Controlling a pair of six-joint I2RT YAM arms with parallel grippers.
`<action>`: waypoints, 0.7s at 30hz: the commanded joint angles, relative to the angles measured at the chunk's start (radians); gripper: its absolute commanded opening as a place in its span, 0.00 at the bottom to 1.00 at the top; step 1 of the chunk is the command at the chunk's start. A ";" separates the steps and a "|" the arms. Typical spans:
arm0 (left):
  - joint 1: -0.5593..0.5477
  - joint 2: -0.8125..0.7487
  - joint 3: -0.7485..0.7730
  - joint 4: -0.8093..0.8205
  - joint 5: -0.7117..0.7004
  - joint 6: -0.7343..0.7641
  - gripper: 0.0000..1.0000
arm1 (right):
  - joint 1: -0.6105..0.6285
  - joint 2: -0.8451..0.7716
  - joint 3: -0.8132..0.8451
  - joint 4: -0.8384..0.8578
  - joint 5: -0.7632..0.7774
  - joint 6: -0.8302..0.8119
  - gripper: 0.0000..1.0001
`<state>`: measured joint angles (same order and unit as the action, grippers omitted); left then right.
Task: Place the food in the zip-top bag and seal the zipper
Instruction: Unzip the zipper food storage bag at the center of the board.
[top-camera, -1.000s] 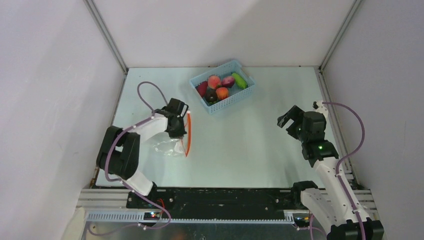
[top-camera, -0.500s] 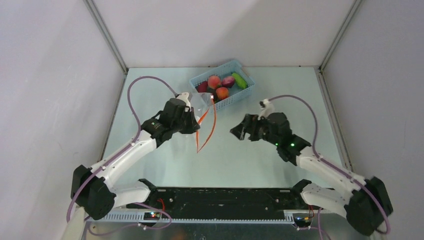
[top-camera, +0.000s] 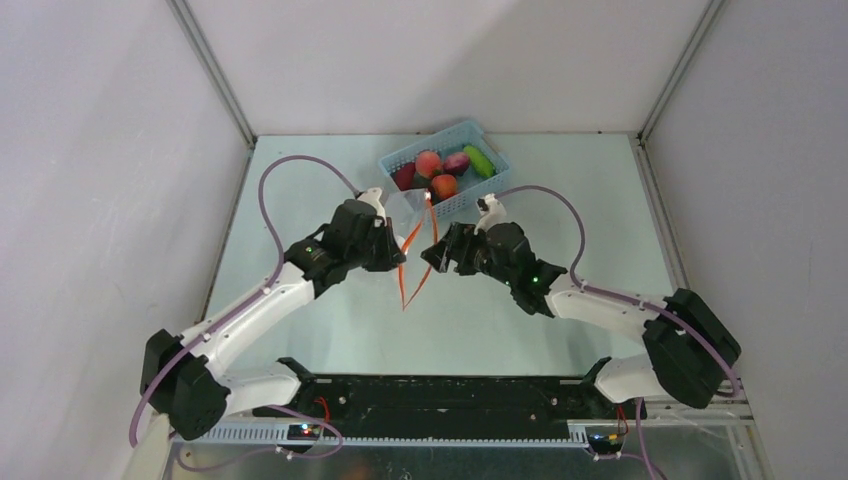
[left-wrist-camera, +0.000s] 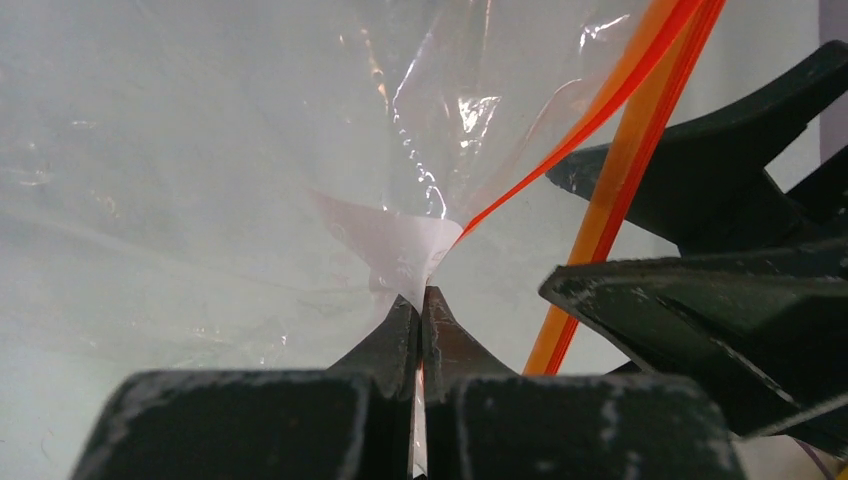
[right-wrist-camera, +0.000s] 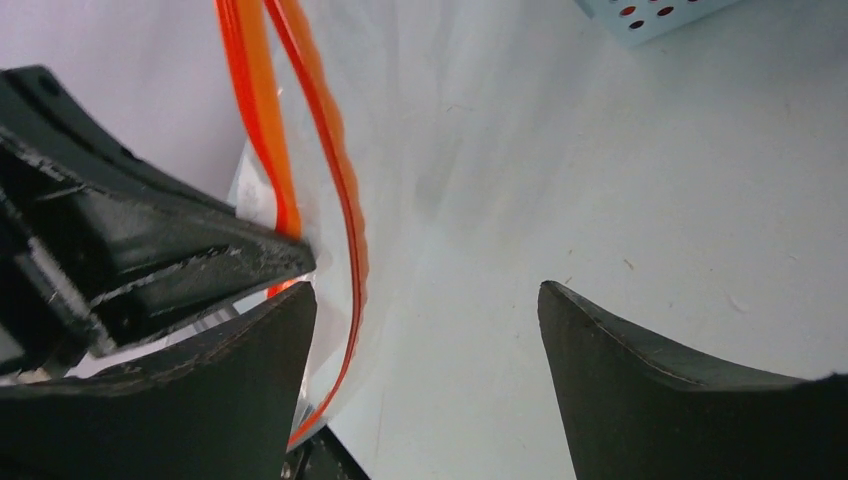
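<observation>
The clear zip-top bag (top-camera: 403, 207) hangs above the table in front of the basket, its red-orange zipper (top-camera: 404, 268) parted into two drooping strips. My left gripper (top-camera: 387, 247) is shut on one lip of the bag; in the left wrist view its tips (left-wrist-camera: 421, 300) pinch the clear film (left-wrist-camera: 250, 150) beside the zipper (left-wrist-camera: 620, 170). My right gripper (top-camera: 438, 256) stands open at the bag's mouth. In the right wrist view the other zipper strip (right-wrist-camera: 352, 220) runs just inside its left finger, within the gap (right-wrist-camera: 428, 292). The food (top-camera: 441, 176) lies in the basket.
The light-blue perforated basket (top-camera: 470, 203) stands at the back centre, just behind the bag, with its corner (right-wrist-camera: 650, 15) showing in the right wrist view. Purple cables loop over both arms. White walls close in the table on three sides.
The left arm lifted the bag from the left of the table to the middle, near the basket. The right arm swung left to the bag's mouth, its jaws narrowing slightly.
</observation>
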<state>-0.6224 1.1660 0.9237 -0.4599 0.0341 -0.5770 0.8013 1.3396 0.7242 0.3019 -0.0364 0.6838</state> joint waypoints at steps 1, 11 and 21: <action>-0.011 0.014 -0.005 0.000 0.021 -0.024 0.00 | 0.004 0.067 0.044 0.129 0.061 0.094 0.84; -0.013 -0.029 -0.004 -0.028 -0.015 -0.026 0.00 | 0.008 0.163 0.092 0.096 0.052 0.079 0.00; -0.013 -0.016 0.081 -0.197 -0.196 0.050 0.99 | 0.104 0.207 0.353 -0.352 0.104 -0.021 0.00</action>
<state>-0.6300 1.1576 0.9417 -0.6075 -0.1055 -0.5743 0.8680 1.5055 0.9234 0.1715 0.0231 0.7097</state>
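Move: The right hand's open fingers stand close to the bag's right zipper strip: its near stretch is about 2 cm left, 1 cm ahead and 2 cm below. The left zipper strip, pinched with the film in the shut left fingers, is some 8 cm left of the right hand, 1 cm ahead and level in height. From the left hand, the right strip is roughly 6 cm right, about level. The food basket lies some 25 cm ahead of the right hand, 1 cm right and 12 cm below. The right fingers close on the right zipper strip as the hand eases down 3 cm and forward about 2 cm; then, pinching it, the hand goes left and rises, both by roughly 2.5 cm, drawing back slightly. The left hand dips a little, then opens wide, letting go of the left strip and film while shifting some 3.5 cm left, that strip still beside its right finger. ##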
